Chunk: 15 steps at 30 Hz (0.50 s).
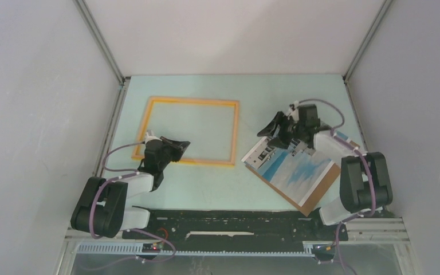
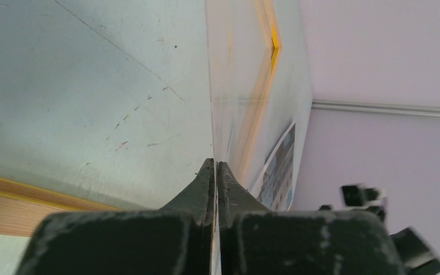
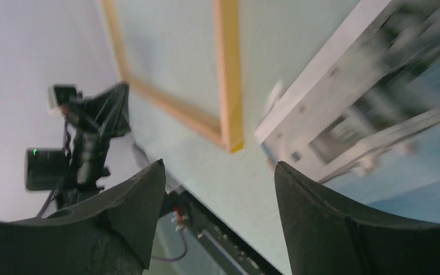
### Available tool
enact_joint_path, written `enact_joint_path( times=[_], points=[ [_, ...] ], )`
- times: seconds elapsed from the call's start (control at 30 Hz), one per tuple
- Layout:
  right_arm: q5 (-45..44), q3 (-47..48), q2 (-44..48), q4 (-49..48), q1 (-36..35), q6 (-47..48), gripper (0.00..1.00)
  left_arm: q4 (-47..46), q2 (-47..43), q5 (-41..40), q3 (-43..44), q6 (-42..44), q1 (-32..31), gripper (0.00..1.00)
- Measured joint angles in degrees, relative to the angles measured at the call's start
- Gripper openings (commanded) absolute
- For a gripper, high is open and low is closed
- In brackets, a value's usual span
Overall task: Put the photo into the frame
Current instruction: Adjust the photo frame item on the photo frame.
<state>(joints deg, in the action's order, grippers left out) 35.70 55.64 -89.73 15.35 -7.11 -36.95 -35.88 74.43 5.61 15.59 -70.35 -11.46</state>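
Note:
The frame [image 1: 236,132], with a thin yellow-orange rim, lies flat at the table's left-middle. My left gripper [image 1: 184,145] is at the middle of its near side. In the left wrist view the gripper [image 2: 215,163] is shut on the edge of a thin clear pane [image 2: 229,86], seen edge-on, with the rim [image 2: 11,186] below. The photo [image 1: 298,172] lies face up at the right on a brown backing board [image 1: 298,204]. My right gripper [image 1: 269,129] hovers open and empty over the photo's far-left corner. The right wrist view [image 3: 217,166] shows the frame corner [image 3: 227,69] and the photo [image 3: 389,114].
Grey enclosure walls close in the table on the left, right and back. A black rail [image 1: 235,220] runs along the near edge between the arm bases. My left arm [image 3: 86,143] shows in the right wrist view.

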Motion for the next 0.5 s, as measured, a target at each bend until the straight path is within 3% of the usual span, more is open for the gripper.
enact_joint_path(
  times=[0.17, 0.5],
  points=[
    [3.3, -20.1, 2.3, -22.6, -6.7, -16.7, 0.78, -0.1, -0.7, -0.6, 0.0, -1.9, -0.2, 0.00],
    [1.1, -28.2, -3.8, -53.4, -13.2, -38.3, 0.75, -0.4, -1.0, -1.0, 0.0, -4.5, -1.6, 0.00]
  ],
)
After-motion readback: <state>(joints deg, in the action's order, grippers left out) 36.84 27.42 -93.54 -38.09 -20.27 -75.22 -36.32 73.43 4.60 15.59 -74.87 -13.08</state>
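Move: The right hand, empty and wide open, goes for the free near-right corner of the clear sheet, about 12 cm to its left, 7 cm back and 5 cm lower. The frame's near-right corner lies some 16 cm left, 10 cm back and 11 cm below; the photo's left corner about 12 cm left and 9 cm back, also 11 cm down. From the left hand, already pinching the sheet's near edge, that free corner is some 15 cm right, about level. Back, left and down swings the right hand, fast, about 7 cm back and 5 cm down towards the clear sheet's free corner; it then keeps on left, rising and easing forward slightly, for some 8 cm leftward in all. Its wrist rolls roughly 25 degrees, left side up, so the fingers level out, still wide open. The left hand keeps its pinch on the sheet, lifting about 1 cm. ##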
